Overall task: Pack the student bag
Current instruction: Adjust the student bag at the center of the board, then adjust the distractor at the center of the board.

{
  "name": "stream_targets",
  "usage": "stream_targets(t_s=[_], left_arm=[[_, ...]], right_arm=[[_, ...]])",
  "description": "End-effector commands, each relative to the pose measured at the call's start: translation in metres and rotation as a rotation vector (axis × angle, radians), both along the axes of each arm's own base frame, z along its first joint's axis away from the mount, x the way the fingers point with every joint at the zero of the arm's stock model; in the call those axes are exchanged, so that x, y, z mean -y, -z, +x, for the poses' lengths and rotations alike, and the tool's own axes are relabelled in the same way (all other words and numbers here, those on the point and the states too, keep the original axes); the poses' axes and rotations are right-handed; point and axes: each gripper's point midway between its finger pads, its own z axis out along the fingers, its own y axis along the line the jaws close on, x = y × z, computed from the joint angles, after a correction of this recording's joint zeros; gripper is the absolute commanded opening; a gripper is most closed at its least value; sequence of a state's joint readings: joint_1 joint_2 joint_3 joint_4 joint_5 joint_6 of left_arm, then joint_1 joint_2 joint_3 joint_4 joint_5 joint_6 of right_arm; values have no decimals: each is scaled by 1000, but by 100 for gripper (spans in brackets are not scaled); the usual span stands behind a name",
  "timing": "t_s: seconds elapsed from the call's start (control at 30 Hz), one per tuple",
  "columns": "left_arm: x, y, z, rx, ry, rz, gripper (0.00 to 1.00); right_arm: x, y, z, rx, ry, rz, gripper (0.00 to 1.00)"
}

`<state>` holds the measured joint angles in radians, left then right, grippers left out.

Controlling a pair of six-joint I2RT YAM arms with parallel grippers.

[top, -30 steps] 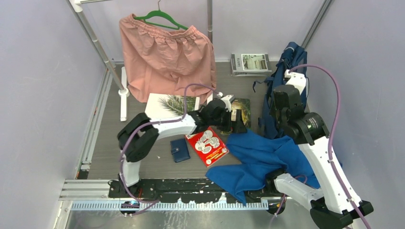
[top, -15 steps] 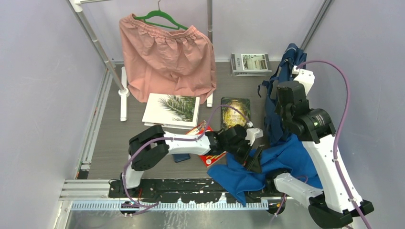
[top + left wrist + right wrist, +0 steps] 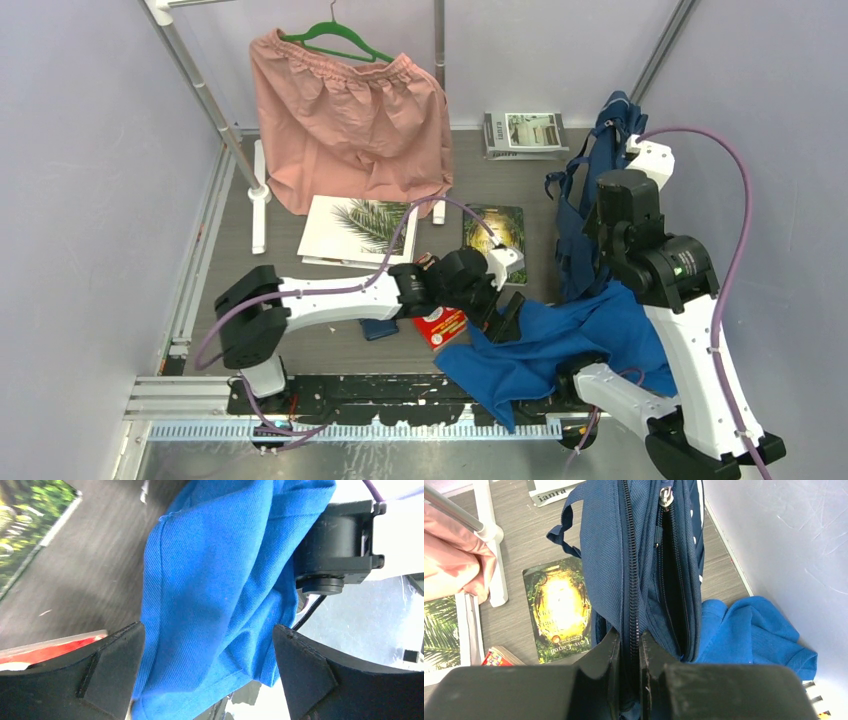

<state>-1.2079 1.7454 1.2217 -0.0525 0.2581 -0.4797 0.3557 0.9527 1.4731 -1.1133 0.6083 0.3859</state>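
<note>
The student bag (image 3: 583,200), a navy backpack, stands slumped at the right of the table. In the right wrist view its main zip gapes open (image 3: 674,570). My right gripper (image 3: 629,647) is shut on the bag's zipper edge (image 3: 631,580) and holds it up; from above it (image 3: 600,240) sits against the bag. A royal-blue cloth (image 3: 560,340) lies crumpled at the bag's foot. My left gripper (image 3: 208,627) is open, its fingers (image 3: 115,665) wide either side of a fold of that cloth (image 3: 215,580); from above it (image 3: 505,315) is at the cloth's left edge.
Pink shorts (image 3: 350,120) hang on a green hanger at the back. A palm-leaf book (image 3: 355,225), a green book (image 3: 497,228), a red pack (image 3: 440,324) and a small navy wallet (image 3: 378,327) lie mid-table. Magazines (image 3: 525,132) sit at the back right. A rack foot (image 3: 260,195) stands left.
My left arm swung from the green book toward the front and now sits over the blue cloth, still open. My right arm shifted slightly right, still gripping the bag.
</note>
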Motion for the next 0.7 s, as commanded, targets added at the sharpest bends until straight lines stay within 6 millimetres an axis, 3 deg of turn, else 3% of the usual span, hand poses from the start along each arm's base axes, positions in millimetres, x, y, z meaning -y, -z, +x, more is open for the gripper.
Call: stream_targets(t_s=[0.0, 0.1, 0.2, 0.27, 0.33, 0.47, 0.67], left_arm=[[-20, -49, 35, 168, -130, -35, 100], [-39, -63, 82, 181, -358, -72, 100], [-54, -51, 133, 191, -586, -13, 99], [-46, -38, 155, 234, -637, 53, 99], [-24, -19, 161, 232, -596, 112, 98], [15, 7, 133, 248, -440, 142, 96], [32, 31, 47, 203, -138, 131, 96]], right_arm=[[6, -64, 5, 245, 27, 55, 1], [2, -62, 4, 248, 13, 78, 1], [-1, -61, 4, 260, 2, 101, 1], [-4, -59, 6, 257, -7, 112, 1], [-8, -56, 9, 242, -17, 119, 1], [-11, -50, 13, 213, -27, 111, 1], [-7, -51, 14, 218, -10, 89, 1]])
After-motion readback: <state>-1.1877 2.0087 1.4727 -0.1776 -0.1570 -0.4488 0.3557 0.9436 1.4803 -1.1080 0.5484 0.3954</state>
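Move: The student bag, hanging upright in the right fingers, has its middle about 17 cm ahead, 17 cm right and 7 cm above the left hand. About 14 cm below that hand, the jungle-cover book lies 17 cm straight ahead, the red book 6 cm ahead and 12 cm left, and the blue cloth 14 cm right, level with it. From the right hand, the bag's middle is 5 cm ahead, 2 cm left, 12 cm below. Left hand, open, arcs 16 cm forward, then sinks back 7 cm, beside the bag the right still pinches. ##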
